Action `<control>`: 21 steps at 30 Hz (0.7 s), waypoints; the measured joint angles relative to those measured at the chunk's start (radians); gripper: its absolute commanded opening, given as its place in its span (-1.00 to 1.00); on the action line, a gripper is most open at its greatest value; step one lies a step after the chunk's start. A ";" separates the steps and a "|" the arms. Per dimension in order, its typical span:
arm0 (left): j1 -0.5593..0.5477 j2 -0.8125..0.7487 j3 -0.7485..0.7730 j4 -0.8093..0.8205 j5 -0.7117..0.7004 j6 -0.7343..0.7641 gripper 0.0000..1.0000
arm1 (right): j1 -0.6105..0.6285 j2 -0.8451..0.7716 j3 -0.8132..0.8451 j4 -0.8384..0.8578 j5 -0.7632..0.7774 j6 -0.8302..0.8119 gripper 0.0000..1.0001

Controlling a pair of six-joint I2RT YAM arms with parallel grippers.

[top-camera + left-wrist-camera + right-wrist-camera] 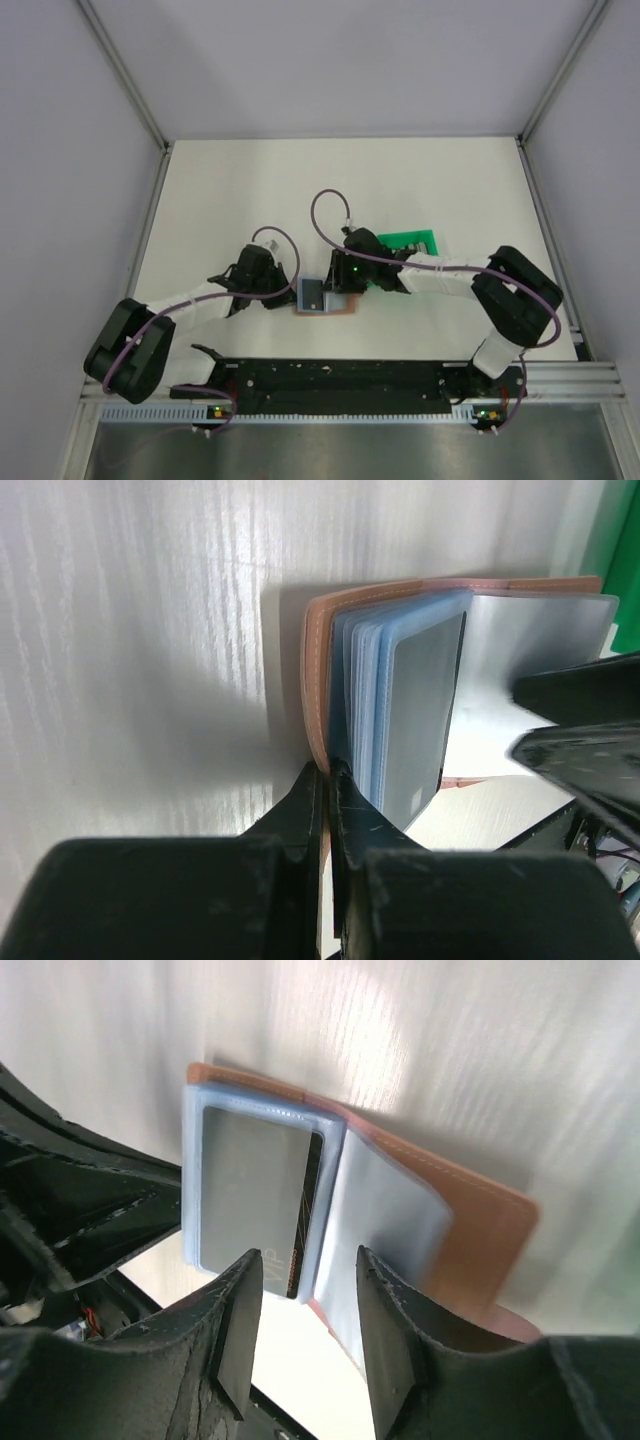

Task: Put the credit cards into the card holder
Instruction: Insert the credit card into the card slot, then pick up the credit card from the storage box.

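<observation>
The tan card holder [341, 306] stands open on the table between both arms, with its blue plastic sleeves fanned out. A grey-silver credit card [245, 1195] sits inside the front sleeve, and the thin edge of a black card [313, 1205] shows just behind it. My left gripper [330, 768] is shut on the lower edge of the holder's tan cover [316, 670], holding that flap up. My right gripper [308, 1260] hovers open just short of the sleeves. The sleeves and white table show between its fingers. In the top view the two grippers [290, 292] [336, 283] flank the holder.
A green plastic tray [412, 241] lies just behind the right gripper, and its edge shows at the right of the left wrist view [625, 570]. White tabletop surrounds the holder. Grey walls close in the back and both sides.
</observation>
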 measured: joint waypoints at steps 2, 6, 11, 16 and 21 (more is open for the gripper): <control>-0.001 -0.014 0.000 -0.027 -0.005 0.005 -1.00 | -0.005 -0.049 0.000 -0.040 0.033 -0.018 -0.03; -0.001 -0.032 0.000 -0.062 -0.012 0.010 -1.00 | -0.031 -0.184 0.000 -0.107 0.098 -0.059 0.06; -0.001 -0.032 0.005 -0.076 -0.011 0.015 -1.00 | -0.120 -0.327 0.000 -0.189 0.175 -0.097 0.17; -0.001 -0.032 0.006 -0.078 -0.011 0.019 -1.00 | -0.252 -0.363 -0.005 -0.249 0.199 -0.129 0.18; -0.001 -0.039 0.006 -0.090 -0.010 0.026 -1.00 | -0.332 -0.324 -0.023 -0.293 0.197 -0.163 0.19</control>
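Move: The next card for the right hand is the dark one leaning at the left end of the green box, about 15 cm to its right and 7 cm farther out, a little below it. The box's middle is some 4 cm farther right. The card holder's middle is 3 cm to the left of the right hand, 3 cm nearer and 3 cm below. From the left hand the dark card lies about 23 cm right and 8 cm ahead. The left fingers keep the card holder's left edge pinched shut between them, easing it about 1 cm back and left. The empty right hand lifts away from the holder's loose sleeve, swinging some 15 cm right and 8 cm forward towards the green box. It climbs about 9 cm on the way, then sinks 3 cm over the box's left end, turning some 20 degrees clockwise while its fingers open wider. ##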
